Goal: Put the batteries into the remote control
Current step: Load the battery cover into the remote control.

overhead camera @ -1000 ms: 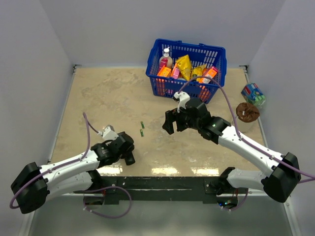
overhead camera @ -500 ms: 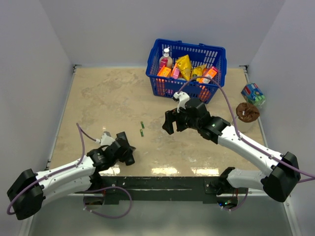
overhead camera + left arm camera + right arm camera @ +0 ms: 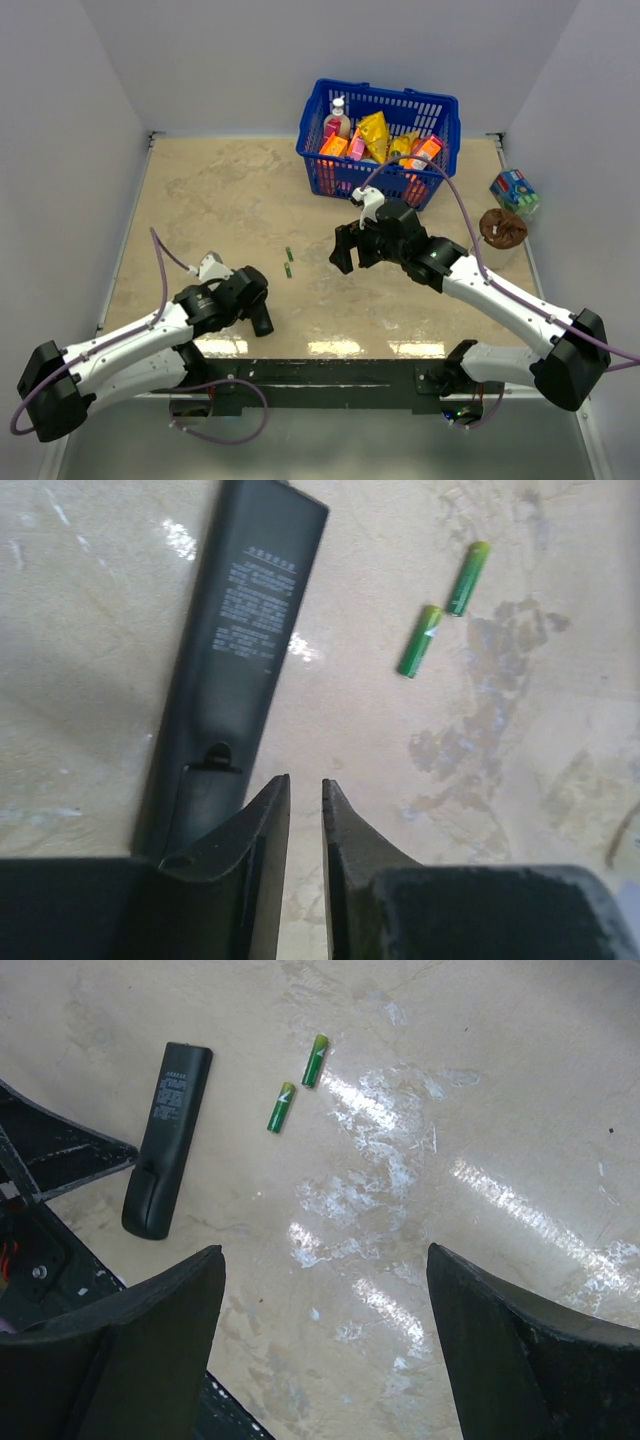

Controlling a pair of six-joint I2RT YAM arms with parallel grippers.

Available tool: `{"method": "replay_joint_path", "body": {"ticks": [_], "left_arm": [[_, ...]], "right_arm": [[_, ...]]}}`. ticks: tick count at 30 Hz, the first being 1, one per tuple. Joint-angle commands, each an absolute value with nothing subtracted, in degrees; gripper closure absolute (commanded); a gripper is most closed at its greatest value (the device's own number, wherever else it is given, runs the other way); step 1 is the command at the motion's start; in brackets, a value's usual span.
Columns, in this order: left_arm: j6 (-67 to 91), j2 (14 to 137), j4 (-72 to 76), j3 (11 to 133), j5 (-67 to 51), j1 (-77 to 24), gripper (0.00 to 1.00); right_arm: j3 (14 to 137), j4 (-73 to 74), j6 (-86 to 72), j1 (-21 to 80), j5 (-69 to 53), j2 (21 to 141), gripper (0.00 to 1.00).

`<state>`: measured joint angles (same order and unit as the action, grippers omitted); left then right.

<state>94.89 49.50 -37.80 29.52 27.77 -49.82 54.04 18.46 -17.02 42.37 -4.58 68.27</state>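
The black remote control lies face down on the table, its printed label and battery-cover latch showing; it also shows as a remote. Two green batteries lie loose to the right of its far half, side by side, the same batteries. My left gripper hovers just right of the remote's cover end, its jaws drawn to a thin slit with nothing between them. My right gripper hangs wide open and empty above bare table, to the right of the batteries.
A blue basket of snack packets and a bottle stands at the back right. A brown round object and a small colourful pack sit by the right wall. The arms' black base rail runs along the near edge.
My left gripper's jaws have narrowed, and the left arm has shifted a little beside the remote. The right arm, the remote and the batteries have stayed put.
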Motion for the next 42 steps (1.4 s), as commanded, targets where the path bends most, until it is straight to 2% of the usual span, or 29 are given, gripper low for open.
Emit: {"method": "replay_joint_path", "body": {"ticks": [1, 5, 11, 28, 42], "left_arm": [[92.4, 55.0, -45.1, 33.3, 28.3, -49.5, 0.78], [90.3, 59.0, -46.7, 36.1, 28.6, -49.5, 0.86], [85.2, 66.4, -49.8, 42.4, 30.1, -49.5, 0.92], [79.0, 75.7, -51.1, 45.3, 25.8, -49.6, 0.93], [78.1, 78.7, -50.8, 41.8, 21.4, -49.6, 0.94]], "right_arm": [[55.8, 16.9, -16.4, 42.6, -5.7, 68.6, 0.16], [55.9, 17.0, -16.3, 42.6, -5.6, 68.6, 0.16], [55.7, 17.1, -16.2, 42.5, -5.5, 68.6, 0.16], [55.9, 17.2, -15.7, 42.6, -5.3, 68.6, 0.16], [56.1, 17.4, -15.6, 42.5, -5.0, 68.5, 0.16]]}}
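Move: The battery cover, on the near end of the remote, lies about 4 cm back of the left fingers, level sideways, and 6 cm below. The remote's middle is some 1 cm ahead, 2 cm left and 7 cm below. The nearer battery is about 9 cm ahead and 8 cm right, the farther 14 cm ahead and 8 cm right, both 8 cm below. From the right hand the cover is roughly 11 cm back, 21 cm left and 17 cm below. Lower the left gripper about 5 cm overall and ease it slightly back onto the latch end of the battery cover, with one small lift and forward shift on the way. Close the nearly shut fingers early, raising the hand's left side some 25 degrees, tipping the fingers steeper and turning a little clockwise. Finish with the closed tips pressing on the cover's latch edge. ##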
